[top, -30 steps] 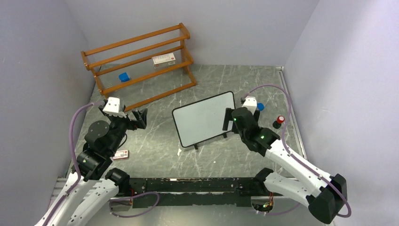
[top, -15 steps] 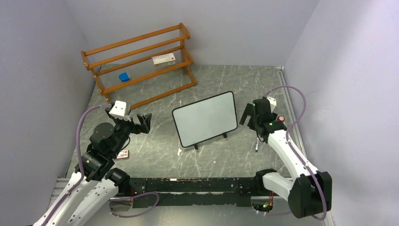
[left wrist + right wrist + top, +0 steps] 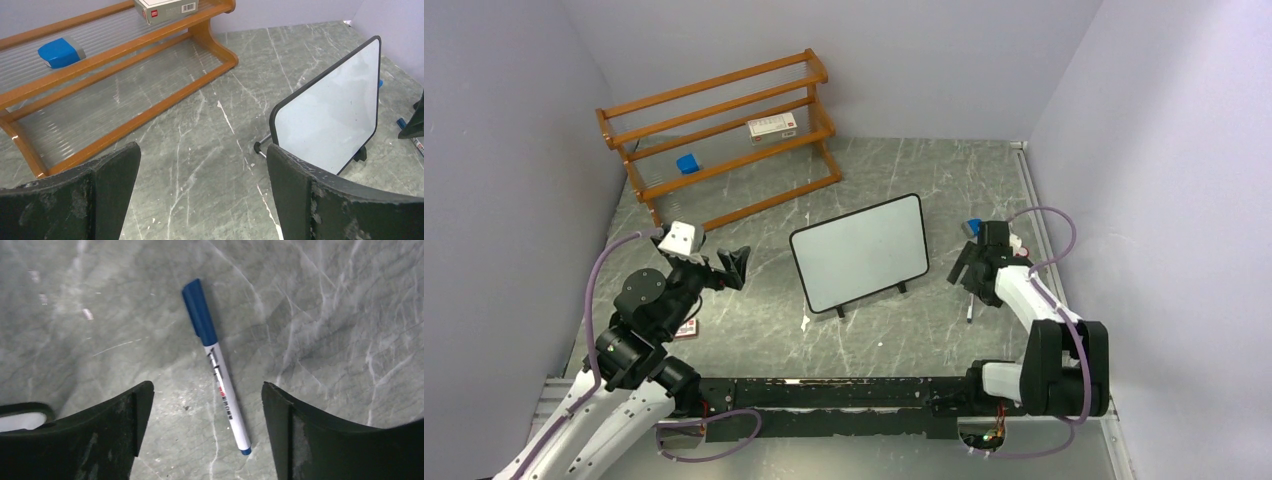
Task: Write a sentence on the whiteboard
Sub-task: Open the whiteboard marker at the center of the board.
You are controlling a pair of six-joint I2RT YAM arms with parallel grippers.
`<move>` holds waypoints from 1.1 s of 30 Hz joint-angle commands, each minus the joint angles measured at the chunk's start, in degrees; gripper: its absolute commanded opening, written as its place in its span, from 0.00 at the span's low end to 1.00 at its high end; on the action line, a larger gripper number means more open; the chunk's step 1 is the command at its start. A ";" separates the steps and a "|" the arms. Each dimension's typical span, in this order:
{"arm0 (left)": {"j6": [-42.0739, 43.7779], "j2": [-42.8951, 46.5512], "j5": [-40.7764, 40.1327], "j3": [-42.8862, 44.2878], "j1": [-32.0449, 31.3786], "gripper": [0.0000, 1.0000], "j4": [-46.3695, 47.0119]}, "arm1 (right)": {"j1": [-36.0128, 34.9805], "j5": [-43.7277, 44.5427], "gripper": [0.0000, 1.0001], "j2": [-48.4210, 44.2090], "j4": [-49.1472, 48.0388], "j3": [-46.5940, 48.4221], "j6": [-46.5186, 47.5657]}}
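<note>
The whiteboard [image 3: 859, 252] stands on its two short feet mid-table, its white face [image 3: 330, 115] blank; no sentence shows on it. A white marker with a blue cap [image 3: 215, 365] lies flat on the table to the right of the board [image 3: 969, 308]. My right gripper [image 3: 206, 392] hovers open just above it, pointing down, a finger on either side of the barrel and neither touching it. My left gripper [image 3: 202, 150] is open and holds nothing, left of the board and aimed toward it [image 3: 734, 265].
A wooden rack [image 3: 724, 130] stands at the back left with a blue eraser [image 3: 687, 163] and a white box [image 3: 772, 126] on its shelves. A small box [image 3: 686, 328] lies by the left arm. A small blue item [image 3: 973, 226] sits behind the right gripper. Walls close in on both sides.
My right arm swung away from the board's right edge, to the right and down over the marker. My left gripper edged slightly toward the board.
</note>
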State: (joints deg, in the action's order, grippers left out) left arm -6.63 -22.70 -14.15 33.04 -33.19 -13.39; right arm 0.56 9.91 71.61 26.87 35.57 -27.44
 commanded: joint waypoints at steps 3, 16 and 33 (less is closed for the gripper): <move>0.13 0.93 -1.64 -0.08 -0.80 1.00 1.44 | 1.69 -3.30 0.69 3.27 -1.38 -1.71 -0.08; 0.12 0.99 -0.85 0.18 -1.09 1.00 1.27 | 1.62 -8.42 0.22 6.67 0.08 -1.16 1.24; -1.73 -5.81 1.68 4.32 -1.09 1.00 -0.68 | 1.03 -13.23 0.00 -5.73 1.77 0.46 2.48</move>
State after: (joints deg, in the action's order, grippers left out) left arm -6.87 -26.11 -13.76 33.32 -33.95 -13.54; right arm 1.85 -1.28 70.50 25.96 33.95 -25.63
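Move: The right hand is poised over the marker, fingers spread either side of it and pointing steeply down; the marker's middle lies about 2 cm below, 1 cm ahead and 1 cm to the right. From this hand the blue eraser lies some 19 cm ahead and 3 cm right, the red-capped bottle 9 cm ahead and 11 cm right, the whiteboard's middle roughly 26 cm left and 4 cm ahead. From the left hand the marker is about 54 cm right, 3 cm ahead and 25 cm lower. The right fingers close from nearly wide open and pinch the marker's white barrel a little behind the blue cap. For this the hand first sinks about 2 cm, edging back slightly; it drifts left towards the whiteboard while closing, some 3 cm in all, then rises about 1.5 cm with the marker, its left side tipping up not quite 10 degrees. ##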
